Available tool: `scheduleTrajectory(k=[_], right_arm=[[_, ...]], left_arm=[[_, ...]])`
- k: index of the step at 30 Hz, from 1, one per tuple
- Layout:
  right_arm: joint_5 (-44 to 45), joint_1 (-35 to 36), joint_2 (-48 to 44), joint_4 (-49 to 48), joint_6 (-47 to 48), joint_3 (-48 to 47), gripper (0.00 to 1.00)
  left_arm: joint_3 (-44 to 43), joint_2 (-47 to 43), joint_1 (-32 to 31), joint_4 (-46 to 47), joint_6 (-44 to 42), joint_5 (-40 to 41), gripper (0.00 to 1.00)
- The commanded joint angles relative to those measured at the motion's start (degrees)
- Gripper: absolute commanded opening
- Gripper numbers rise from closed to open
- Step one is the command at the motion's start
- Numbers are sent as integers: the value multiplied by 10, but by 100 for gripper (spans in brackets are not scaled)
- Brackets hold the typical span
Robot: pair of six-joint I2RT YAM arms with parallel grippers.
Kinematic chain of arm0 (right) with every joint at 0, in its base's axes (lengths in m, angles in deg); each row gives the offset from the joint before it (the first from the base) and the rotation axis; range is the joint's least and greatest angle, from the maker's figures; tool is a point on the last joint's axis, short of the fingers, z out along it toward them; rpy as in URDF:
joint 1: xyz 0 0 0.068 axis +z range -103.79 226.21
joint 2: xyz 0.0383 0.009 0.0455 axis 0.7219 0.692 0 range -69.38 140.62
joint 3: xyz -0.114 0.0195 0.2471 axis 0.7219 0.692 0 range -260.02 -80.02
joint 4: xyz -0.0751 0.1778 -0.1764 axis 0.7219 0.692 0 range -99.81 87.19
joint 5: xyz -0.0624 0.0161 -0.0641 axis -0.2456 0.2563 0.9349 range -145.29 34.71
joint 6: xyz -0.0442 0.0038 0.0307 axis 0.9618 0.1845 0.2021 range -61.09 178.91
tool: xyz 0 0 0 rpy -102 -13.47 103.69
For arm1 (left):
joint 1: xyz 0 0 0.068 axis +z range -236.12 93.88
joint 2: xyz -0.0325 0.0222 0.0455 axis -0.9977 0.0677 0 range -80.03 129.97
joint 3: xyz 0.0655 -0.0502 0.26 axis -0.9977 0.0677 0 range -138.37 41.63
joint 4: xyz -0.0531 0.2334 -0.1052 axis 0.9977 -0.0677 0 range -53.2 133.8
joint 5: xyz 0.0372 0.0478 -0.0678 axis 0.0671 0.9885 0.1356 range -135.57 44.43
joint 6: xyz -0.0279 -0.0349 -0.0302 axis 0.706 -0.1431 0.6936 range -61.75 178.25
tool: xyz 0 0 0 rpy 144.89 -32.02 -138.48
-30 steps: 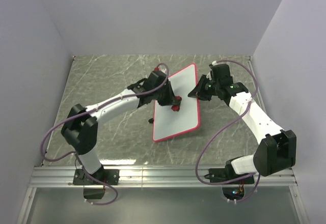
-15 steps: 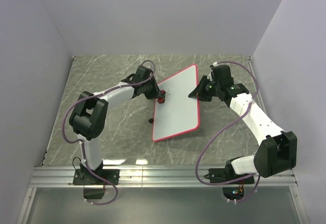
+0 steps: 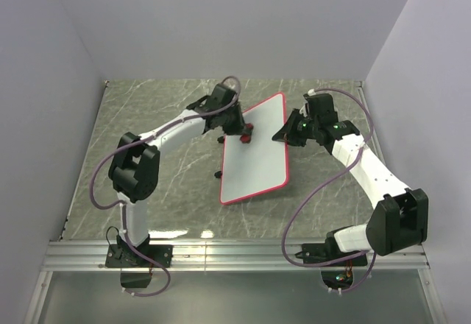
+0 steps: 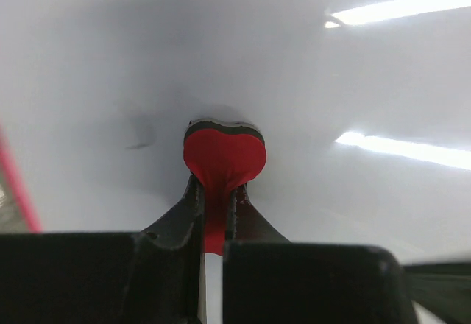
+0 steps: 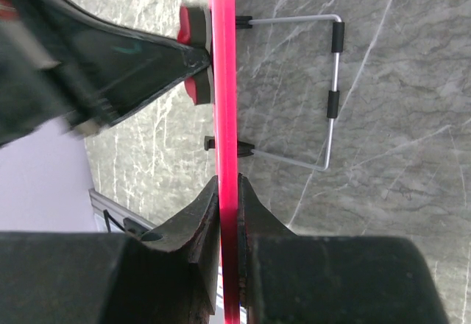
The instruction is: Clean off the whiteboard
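The whiteboard [image 3: 256, 163], white with a thin red frame, lies tilted across the middle of the marble table. My left gripper [image 3: 243, 132] is shut on a small red eraser [image 4: 224, 156] and presses its dark pad against the board's white face [image 4: 346, 88] near the far end. A faint grey smudge [image 4: 138, 146] shows just left of the eraser. My right gripper [image 3: 284, 134] is shut on the board's right edge; the red frame [image 5: 223, 81] runs straight between its jaws [image 5: 228, 191].
A bent wire stand [image 5: 333, 81] with black clips sticks out from the board's back over the marble tabletop [image 5: 397, 155]. Grey walls close in on the left, back and right. An aluminium rail [image 3: 235, 254] runs along the near edge.
The left gripper swept the eraser from the board's middle to its left edge, then back right and toward the far end. The right gripper and the board have stayed put.
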Motion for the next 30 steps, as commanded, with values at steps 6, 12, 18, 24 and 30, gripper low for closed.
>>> scheduleTrajectory(k=[6, 12, 18, 24, 30], right_arm=[[26, 9, 32, 12, 44, 19, 0], [28, 7, 32, 18, 48, 8, 0], [25, -1, 36, 21, 55, 4, 0], [20, -6, 44, 25, 61, -4, 0], [19, -8, 46, 27, 65, -8, 0]], left_arm=[[-165, 72, -31, -54, -3, -64, 0], [-42, 79, 16, -17, 7, -72, 0], [2, 105, 61, -19, 2, -75, 0], [-47, 116, 62, -56, -17, -53, 0], [-99, 118, 56, -53, -19, -79, 0]])
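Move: The eraser in the left fingers rests on the sloping whiteboard, whose far-left corner lies about 9 cm ahead, 7 cm left and 7 cm lower. The far black clip is some 3 cm ahead and 8 cm left, the near one about 8 cm back and 9 cm left, and a leftover pen mark roughly 3 cm left and 1 cm ahead. From the right hand that corner is about 15 cm ahead, 18 cm left and 15 cm below. Still pinching the eraser, the left hand rubs some 6 cm right and just as far up the slope towards the raised edge, then sweeps back left and down by about 11 cm each way while working 4 cm forward, and stays by the far-left corner, just inside the red rim. The fingers stay closed and the wrist tips slightly downward on the return, while the right hand keeps its pinch on the raised right edge, holding the board tilted with barely any movement. ##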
